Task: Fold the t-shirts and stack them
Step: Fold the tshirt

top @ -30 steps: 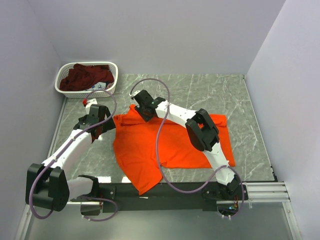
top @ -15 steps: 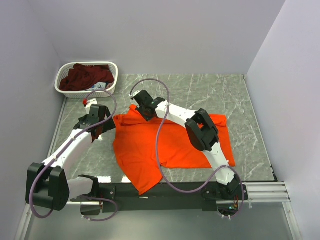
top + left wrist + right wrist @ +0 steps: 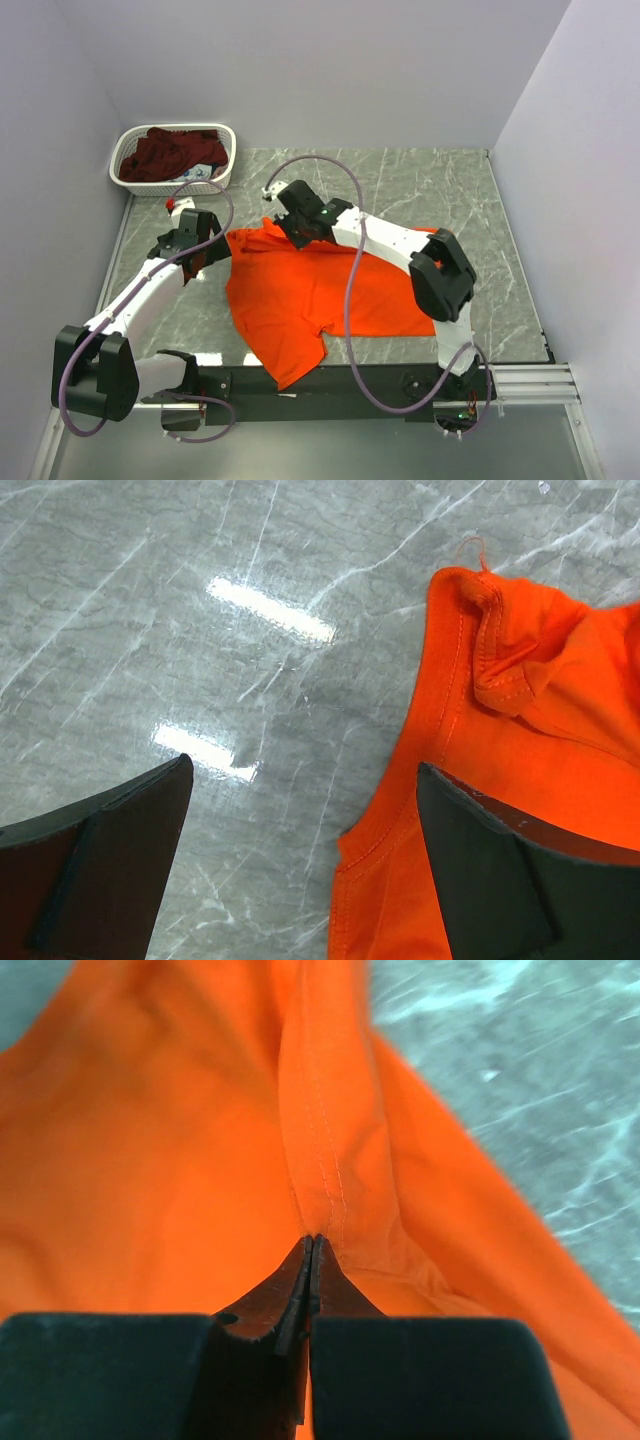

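An orange t-shirt [image 3: 320, 290] lies spread and rumpled on the marble table [image 3: 420, 190]. My right gripper [image 3: 291, 236] is at its far edge, shut on a stitched fold of the orange cloth [image 3: 320, 1140]; the right gripper's [image 3: 312, 1242] jaws meet with the hem pinched at their tips. My left gripper [image 3: 213, 258] hovers over the shirt's left edge, open. In the left wrist view the left gripper [image 3: 302, 768] straddles the orange hem [image 3: 400, 820], with bare table under its left finger. A maroon t-shirt [image 3: 165, 152] lies bunched in the basket.
The white lattice basket [image 3: 190, 182] stands at the table's far left corner, beside the left wall. Walls close in the table at the back and on both sides. The shirt's near corner [image 3: 285, 372] hangs over the front edge by the arms' bases.
My right gripper has shut on the shirt's far hem, and its elbow has swung right. The orange cloth has shifted and bunched a little. The left arm has stayed put.
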`<state>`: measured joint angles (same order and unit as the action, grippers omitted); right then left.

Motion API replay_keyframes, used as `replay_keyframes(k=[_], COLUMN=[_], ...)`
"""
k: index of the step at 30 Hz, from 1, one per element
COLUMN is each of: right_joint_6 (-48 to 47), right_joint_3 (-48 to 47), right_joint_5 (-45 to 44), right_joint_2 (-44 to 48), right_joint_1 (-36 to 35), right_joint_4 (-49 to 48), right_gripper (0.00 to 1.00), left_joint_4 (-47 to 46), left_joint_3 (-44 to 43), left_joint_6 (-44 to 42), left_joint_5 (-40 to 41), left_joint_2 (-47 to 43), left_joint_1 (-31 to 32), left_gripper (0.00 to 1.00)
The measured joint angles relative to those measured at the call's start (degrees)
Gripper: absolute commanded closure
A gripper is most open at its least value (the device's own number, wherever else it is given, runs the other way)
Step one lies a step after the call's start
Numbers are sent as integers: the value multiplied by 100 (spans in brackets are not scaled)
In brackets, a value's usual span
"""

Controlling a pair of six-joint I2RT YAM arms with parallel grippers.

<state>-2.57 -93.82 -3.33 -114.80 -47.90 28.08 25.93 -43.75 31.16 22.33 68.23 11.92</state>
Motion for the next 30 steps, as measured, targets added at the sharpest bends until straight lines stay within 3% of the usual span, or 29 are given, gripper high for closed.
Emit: replay_keyframes(k=[8, 16, 25, 30], right_joint_6=[-11, 17, 219, 361], right_joint_3=[1198, 1906, 1976, 2076], right_joint_5=[732, 1036, 1027, 1049], right_joint_2=[713, 745, 787, 852], right_joint_1=[-278, -431, -424, -385], right_joint_4=[-260, -365, -667, -855], right_gripper=[100, 100, 100, 100], left_joint_4=[0, -44, -581, -1130], left_joint_3=[0, 0, 48, 44], left_joint_6=[0, -24, 90, 411], left_joint_5=[-4, -197, -1558, -2216], left_joint_2=[0, 0, -179, -2], left_joint_1=[0, -4, 0, 304], left_gripper=[1, 1, 0, 1])
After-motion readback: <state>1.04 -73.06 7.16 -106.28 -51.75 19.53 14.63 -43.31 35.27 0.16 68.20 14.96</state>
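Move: The right hand already pinches a raised edge of the t-shirt. The patch of shirt it is drawn over lies about 10 cm back, 1 cm to its right and 6 cm below; the pointed far tip is some 11 cm ahead and 8 cm left, the far-left corner 6 cm ahead and 16 cm left, both about 7 cm below. From the empty, open left hand that corner is roughly 11 cm ahead, 11 cm to the right and 7 cm down. Keeping the t-shirt's edge pinched in its shut fingers, the right hand sweeps about 10 cm straight back towards the robot while sinking some 5 cm over the shirt, its fingers tipping about 10 degrees steeper, then all but stops and eases up slightly. Halfway through, the left hand sets off, gathering speed some 9 cm to the right, slightly forward and up, towards the shirt's far-left corner, rolling its left side up-and-over to the right and turning clockwise, fingers still wide open. ##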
